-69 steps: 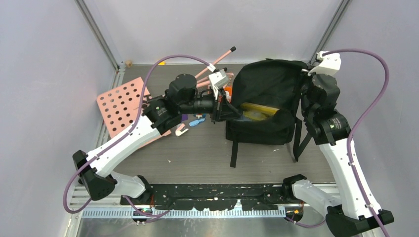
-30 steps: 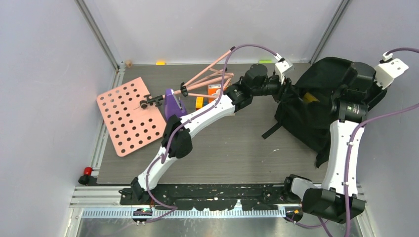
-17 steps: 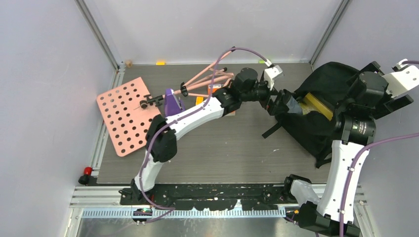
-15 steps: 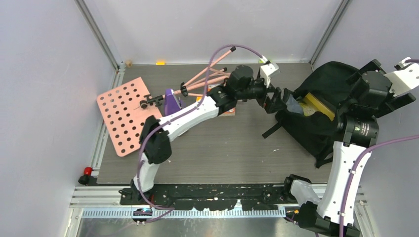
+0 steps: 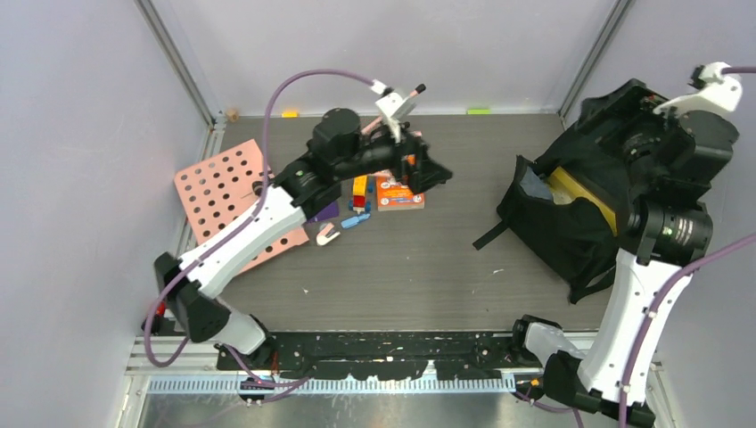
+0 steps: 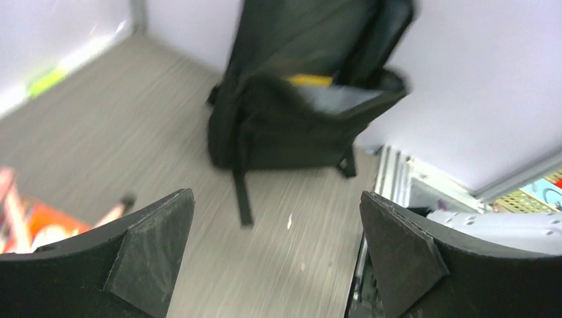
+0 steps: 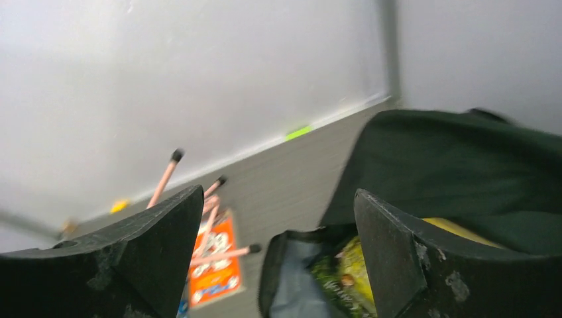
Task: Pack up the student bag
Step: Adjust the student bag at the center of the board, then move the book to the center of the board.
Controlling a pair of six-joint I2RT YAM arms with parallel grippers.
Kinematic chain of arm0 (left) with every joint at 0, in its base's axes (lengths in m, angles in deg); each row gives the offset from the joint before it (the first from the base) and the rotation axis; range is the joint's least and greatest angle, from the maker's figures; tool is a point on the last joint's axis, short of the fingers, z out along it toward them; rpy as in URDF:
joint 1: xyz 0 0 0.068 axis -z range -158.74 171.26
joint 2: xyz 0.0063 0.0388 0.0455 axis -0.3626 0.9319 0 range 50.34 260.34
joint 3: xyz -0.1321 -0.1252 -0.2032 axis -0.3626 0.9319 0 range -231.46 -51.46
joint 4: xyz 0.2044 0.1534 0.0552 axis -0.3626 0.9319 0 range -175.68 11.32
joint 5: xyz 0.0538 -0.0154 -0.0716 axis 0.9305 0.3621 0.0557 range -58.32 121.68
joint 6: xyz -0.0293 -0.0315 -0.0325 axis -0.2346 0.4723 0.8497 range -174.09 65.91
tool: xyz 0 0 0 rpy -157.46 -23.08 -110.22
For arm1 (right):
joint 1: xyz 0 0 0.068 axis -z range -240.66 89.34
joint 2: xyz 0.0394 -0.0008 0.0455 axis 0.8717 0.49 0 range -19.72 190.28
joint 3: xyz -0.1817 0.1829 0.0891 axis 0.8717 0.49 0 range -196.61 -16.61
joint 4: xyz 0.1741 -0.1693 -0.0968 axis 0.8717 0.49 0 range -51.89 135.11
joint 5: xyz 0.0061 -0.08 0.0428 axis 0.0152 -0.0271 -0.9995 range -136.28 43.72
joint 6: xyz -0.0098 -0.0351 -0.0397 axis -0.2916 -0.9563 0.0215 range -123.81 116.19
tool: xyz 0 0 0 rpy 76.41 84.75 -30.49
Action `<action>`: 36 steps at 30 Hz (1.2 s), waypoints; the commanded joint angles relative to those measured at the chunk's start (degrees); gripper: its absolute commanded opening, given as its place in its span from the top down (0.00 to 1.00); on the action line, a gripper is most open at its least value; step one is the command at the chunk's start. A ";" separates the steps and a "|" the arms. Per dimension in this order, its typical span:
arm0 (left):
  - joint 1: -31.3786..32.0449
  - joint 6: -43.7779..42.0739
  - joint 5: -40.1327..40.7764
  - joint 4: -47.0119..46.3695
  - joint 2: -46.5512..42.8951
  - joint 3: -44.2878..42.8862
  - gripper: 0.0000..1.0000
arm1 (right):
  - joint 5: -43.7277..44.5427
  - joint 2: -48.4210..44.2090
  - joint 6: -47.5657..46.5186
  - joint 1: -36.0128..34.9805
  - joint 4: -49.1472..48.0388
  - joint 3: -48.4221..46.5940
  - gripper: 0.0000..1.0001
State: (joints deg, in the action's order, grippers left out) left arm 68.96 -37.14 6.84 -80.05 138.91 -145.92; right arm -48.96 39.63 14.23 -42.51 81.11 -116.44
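Note:
The student bag [image 5: 571, 218] is a black backpack slumped at the table's right side, its mouth open toward the left with a yellow item [image 5: 579, 192] inside. My left gripper [image 5: 426, 174] hovers open and empty over an orange pack [image 5: 398, 193], well left of the bag. In the left wrist view the bag [image 6: 298, 119] lies ahead, beyond the gripper [image 6: 275, 255]. My right gripper [image 5: 644, 125] is raised over the bag's top, open, nothing between its fingers [image 7: 391, 252]. The right wrist view looks down into the bag [image 7: 464, 172] at a yellow-green pack [image 7: 344, 271].
A pink pegboard [image 5: 223, 201] lies at the left. A pink folding stand with black-tipped legs, a purple object [image 5: 326, 212] and small coloured pieces [image 5: 355, 220] sit around the orange pack. A bag strap [image 5: 488, 236] trails onto the grey table. Walls close in on three sides.
My left arm has swung away from the bag's mouth to the left, over the orange pack. Both grippers have opened. The right gripper now stands higher above the bag.

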 commanded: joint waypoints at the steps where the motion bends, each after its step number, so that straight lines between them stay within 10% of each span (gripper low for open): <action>1: -8.23 2.39 3.89 10.37 -9.22 10.71 0.00 | -14.09 4.47 3.67 -6.96 1.48 0.41 0.11; 9: -23.33 -6.81 6.46 31.85 -19.57 17.48 0.00 | 9.30 12.06 6.64 -38.23 -3.46 10.40 0.15; 15: -28.55 -7.72 14.39 24.24 -28.07 31.07 0.00 | 15.72 18.20 14.13 -46.20 -17.75 22.85 0.15; 25: -32.22 -9.65 18.40 23.46 -27.00 34.39 0.00 | 15.49 34.26 19.46 -47.48 -29.62 29.33 0.35; 36: -32.23 -10.97 20.35 24.93 -28.23 35.53 0.00 | 4.56 45.64 20.52 -40.59 -36.13 29.61 0.34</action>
State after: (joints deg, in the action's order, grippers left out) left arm 36.88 -46.97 26.12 -54.81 112.34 -110.18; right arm -40.09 84.16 33.79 -84.76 51.83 -86.96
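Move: The right gripper's goal, the orange book, lies roughly 19 cm ahead, 34 cm left and 48 cm below; the tripod foot is about 11 cm right of the book's middle, and the toy car some 12 cm to its left. The student bag is about 5 cm ahead and 13 cm right of this hand. From the left gripper, the purple box lies about 9 cm ahead, 28 cm left, 38 cm below, with the pink stapler some 7 cm nearer. Swing the open right gripper left off its place high by the bag, then drop it steeply and push forward, about 42 cm down in all, tipping the fingers some 45 degrees down towards the orange book's near right corner; let it narrow partway. Bring the open left gripper some 30 cm left and 20 cm down, away from the book and towards the purple box, turning counter-clockwise with the fingers tipping down. ##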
